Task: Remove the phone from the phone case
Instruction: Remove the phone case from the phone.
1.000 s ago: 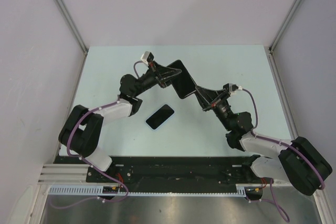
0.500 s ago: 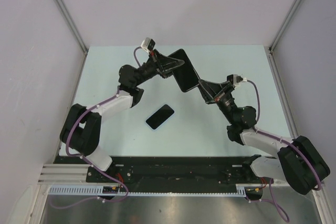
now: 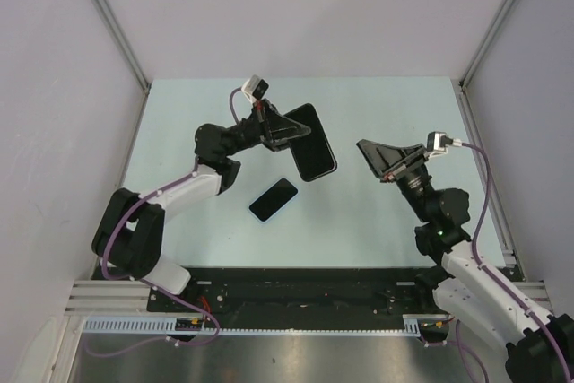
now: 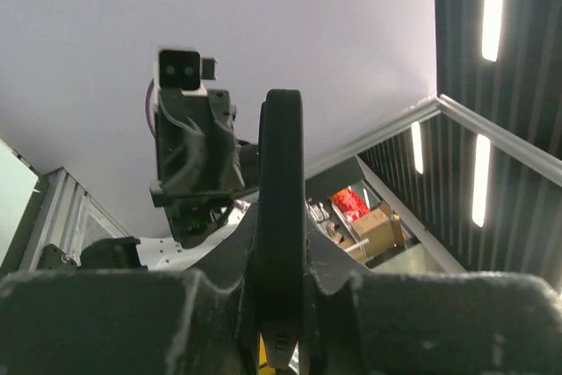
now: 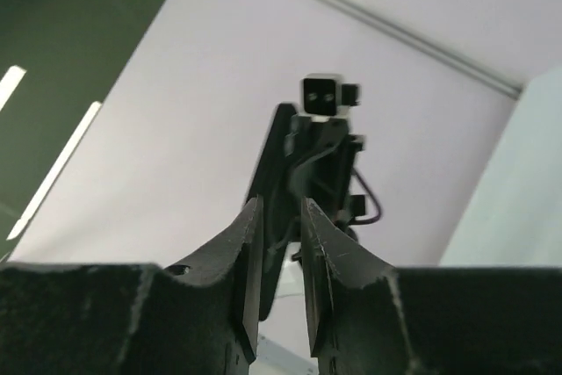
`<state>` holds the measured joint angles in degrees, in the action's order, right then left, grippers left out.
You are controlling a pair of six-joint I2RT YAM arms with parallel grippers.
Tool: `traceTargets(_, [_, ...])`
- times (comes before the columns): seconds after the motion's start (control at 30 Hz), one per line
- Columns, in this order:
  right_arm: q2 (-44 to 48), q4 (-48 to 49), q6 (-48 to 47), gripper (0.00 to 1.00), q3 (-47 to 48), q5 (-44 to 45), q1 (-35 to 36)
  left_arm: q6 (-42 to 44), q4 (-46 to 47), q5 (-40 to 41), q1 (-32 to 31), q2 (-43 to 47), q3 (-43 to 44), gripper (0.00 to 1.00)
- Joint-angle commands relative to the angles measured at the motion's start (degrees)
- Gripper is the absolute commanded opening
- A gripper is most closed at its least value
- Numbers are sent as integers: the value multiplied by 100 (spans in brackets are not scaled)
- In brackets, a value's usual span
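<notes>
My left gripper is shut on one edge of a flat black phone-shaped slab and holds it tilted above the table. I cannot tell whether it is the phone case alone or has a phone in it. In the left wrist view the slab stands edge-on between the fingers. A second phone-shaped thing with a dark face and a pale blue rim lies flat on the table below it. My right gripper is slightly open, empty, and apart from the slab, to its right. The slab shows beyond its fingers.
The pale green table is bounded by white walls at the left, back and right. The left wrist camera faces the right gripper. A black rail runs along the near edge by the arm bases.
My right gripper has let go of the slab's lower right end and drawn back to the right. My left gripper has swung the slab a little, still holding it.
</notes>
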<state>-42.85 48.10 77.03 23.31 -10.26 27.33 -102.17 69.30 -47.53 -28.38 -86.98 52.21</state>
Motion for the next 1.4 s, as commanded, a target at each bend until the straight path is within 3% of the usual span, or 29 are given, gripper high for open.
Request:
traceTargets(0.0, [172,-1617,-899,27,568,96,-140,-435,1481,-503,43,322,18,0])
traceTargets(0.17, [110,-3216,-1883,30,1429,49,52,-94,1052,-704,43,392,-158,0])
traceTargets(0.27, [75,-4140,-2788,33,2026,479,535,763,-26,-863,43,611,-237,0])
traceTargets(0.3, [58,-4411,-3095,36,2133,525,649,1099,-961,-863,43,699,-237,0])
traceTargets(0.4, [23,-4397,-3204,42,2248,219,818,2392,-2669,-776,43,1033,-80,0])
traceTargets(0.43, [-30,-4353,-3151,43,2239,61,826,2482,-2711,-749,43,1095,-79,0])
traceTargets(0.67, [-31,-3625,-2441,47,1924,-1109,826,1659,-1755,-775,96,885,-35,0])
traceTargets(0.8, [145,-2309,-1675,51,1370,-1329,809,674,-343,-653,122,569,-35,0])
traceTargets(0.93, [137,-1778,-1384,52,1079,-1356,835,-345,724,-416,122,209,26,0])
traceTargets(1.37, [75,-1197,-1015,47,912,-1496,853,-312,664,-187,210,278,105,0])
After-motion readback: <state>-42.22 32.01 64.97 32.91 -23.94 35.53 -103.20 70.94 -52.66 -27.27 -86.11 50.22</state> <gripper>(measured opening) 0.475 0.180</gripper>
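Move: The phone case, still on its phone, hangs in the left fingers, its middle about 3 cm right of and 3 cm back from the left hand, roughly level. From the right hand it lies some 11 cm left, 1 cm ahead and about level. A second phone lies on the table some 37 cm below the left hand, about 7 cm to its left and 2 cm ahead. The right hand goes about 5 cm left and back, opening, towards the case's near end; left hand dips, rises. ##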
